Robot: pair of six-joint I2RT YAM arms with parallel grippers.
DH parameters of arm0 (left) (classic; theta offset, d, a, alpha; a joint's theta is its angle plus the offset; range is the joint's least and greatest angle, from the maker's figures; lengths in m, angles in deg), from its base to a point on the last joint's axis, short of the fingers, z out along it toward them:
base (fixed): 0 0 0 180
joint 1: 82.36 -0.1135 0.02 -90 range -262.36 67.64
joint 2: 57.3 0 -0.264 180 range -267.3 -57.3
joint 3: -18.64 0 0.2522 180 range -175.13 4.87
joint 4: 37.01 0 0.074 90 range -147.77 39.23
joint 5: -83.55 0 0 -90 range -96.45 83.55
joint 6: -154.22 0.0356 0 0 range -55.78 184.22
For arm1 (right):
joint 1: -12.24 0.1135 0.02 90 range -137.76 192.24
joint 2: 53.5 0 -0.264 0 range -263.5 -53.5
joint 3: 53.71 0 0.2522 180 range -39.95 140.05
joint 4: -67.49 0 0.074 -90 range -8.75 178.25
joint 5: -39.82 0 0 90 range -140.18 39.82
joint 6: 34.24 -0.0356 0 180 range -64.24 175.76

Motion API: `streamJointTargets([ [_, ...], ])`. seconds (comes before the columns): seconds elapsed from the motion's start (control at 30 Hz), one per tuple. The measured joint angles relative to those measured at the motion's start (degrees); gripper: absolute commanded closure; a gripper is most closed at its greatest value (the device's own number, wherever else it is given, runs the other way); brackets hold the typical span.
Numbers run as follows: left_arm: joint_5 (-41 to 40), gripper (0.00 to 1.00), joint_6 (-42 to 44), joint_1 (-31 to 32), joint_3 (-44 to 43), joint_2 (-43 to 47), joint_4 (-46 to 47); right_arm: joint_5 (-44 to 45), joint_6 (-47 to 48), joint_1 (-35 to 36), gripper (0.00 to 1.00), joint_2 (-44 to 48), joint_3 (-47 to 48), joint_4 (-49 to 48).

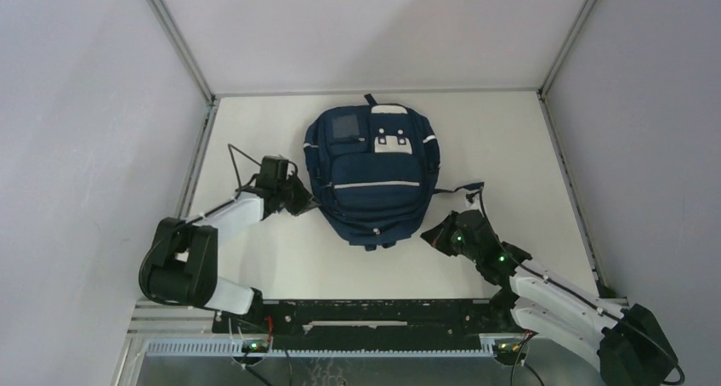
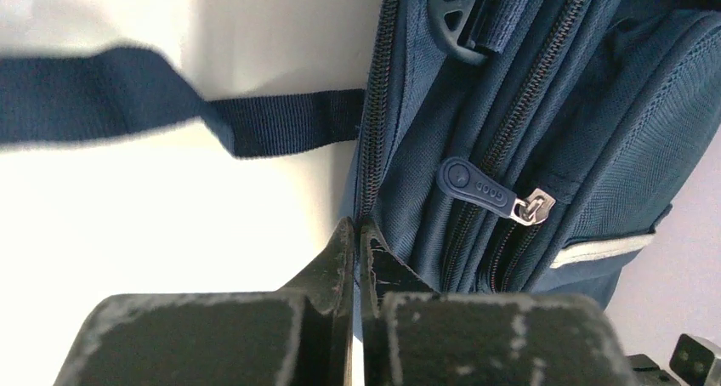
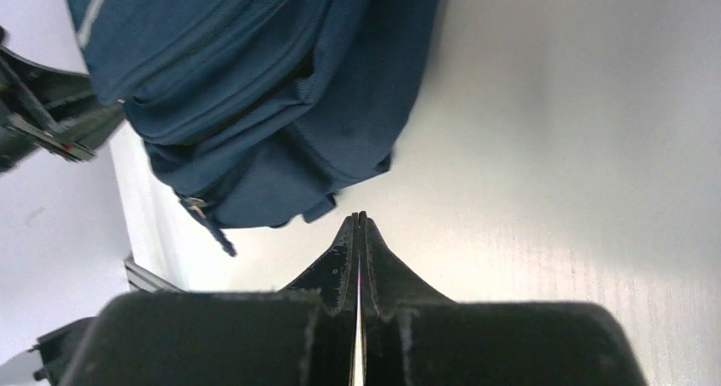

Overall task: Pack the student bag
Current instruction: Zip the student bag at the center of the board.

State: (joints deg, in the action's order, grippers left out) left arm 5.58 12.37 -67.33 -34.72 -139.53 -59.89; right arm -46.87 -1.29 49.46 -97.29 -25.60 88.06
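Note:
The student bag (image 1: 374, 178), navy with white piping and patches, lies flat mid-table, its grey window at the far left corner. My left gripper (image 1: 304, 201) is at its left side. In the left wrist view the gripper (image 2: 355, 224) is shut, its tips pinching the edge of the bag (image 2: 527, 105) where a side zipper seam runs between them. A zipper pull (image 2: 489, 189) lies just right of the tips. My right gripper (image 1: 432, 235) sits off the bag's near right corner. In the right wrist view this gripper (image 3: 358, 216) is shut on nothing, a little short of the bag (image 3: 272, 88).
A loose navy strap (image 2: 281, 122) trails over the white table left of the bag. Another strap (image 1: 463, 188) lies at the bag's right side near my right gripper. White walls and metal posts (image 1: 197, 76) bound the table (image 1: 510, 139) at the back and sides.

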Motion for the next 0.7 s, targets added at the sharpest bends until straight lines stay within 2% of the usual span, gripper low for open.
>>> streamJointTargets([
  [0.07, -0.35, 1.00, 1.22, -1.38, -1.22, 0.00, -1.77, -0.98, 0.74, -0.13, 1.00, -2.64, 1.05, 0.20],
  [0.1, -0.33, 0.97, 1.97, -1.97, -2.01, 0.00, -2.69, -1.60, 1.16, -0.20, 1.00, -3.93, 1.40, -0.17],
  [0.13, -0.31, 0.86, 2.69, -2.38, -2.84, 0.00, -3.65, -2.32, 1.57, -0.20, 0.99, -4.98, 1.66, -0.57],
  [0.23, 0.15, 0.48, 5.38, -2.89, -6.29, -0.02, -6.75, -1.97, 3.28, 2.43, 0.76, -6.80, 3.13, -0.50],
  [0.33, -0.04, 0.29, 7.65, -2.69, -7.45, 1.97, -8.33, 1.22, 5.55, 9.55, 0.65, -8.24, 7.43, 0.26],
  [0.53, -4.74, 0.27, 10.47, 0.55, -7.45, 14.03, -15.74, 6.67, 8.11, 19.34, 0.56, -15.06, 16.13, -1.42],
  [0.7, -6.54, 0.28, 8.15, 7.93, -6.34, 22.45, -17.11, 12.76, 7.58, 25.49, 0.52, -25.16, 23.32, 1.16],
])
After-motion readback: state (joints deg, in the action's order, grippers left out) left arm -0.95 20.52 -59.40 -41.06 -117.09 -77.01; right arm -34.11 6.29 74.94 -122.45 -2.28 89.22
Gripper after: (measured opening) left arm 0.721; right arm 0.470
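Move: The zipper pull at the bag's bottom end lies about 12 cm to the right gripper's left, some 3 cm back and 3 cm lower. A short bottom tab sits about 8 cm left and 2 cm back of that gripper, and the loose strap end is roughly 11 cm ahead and 12 cm to its right. The left gripper is already shut on the bag's left edge; from it the pull is around 10 cm back and 12 cm right, slightly lower. Sweep the right gripper about 12 cm left towards the zipper pull, arcing up some 4 cm, opening the fingers to nearly half and turning the hand roughly 20 degrees counter-clockwise. Meanwhile ease the left gripper a little forward and left, open it wide to let go of the bag's edge, then raise it some 11 cm and draw it back. ##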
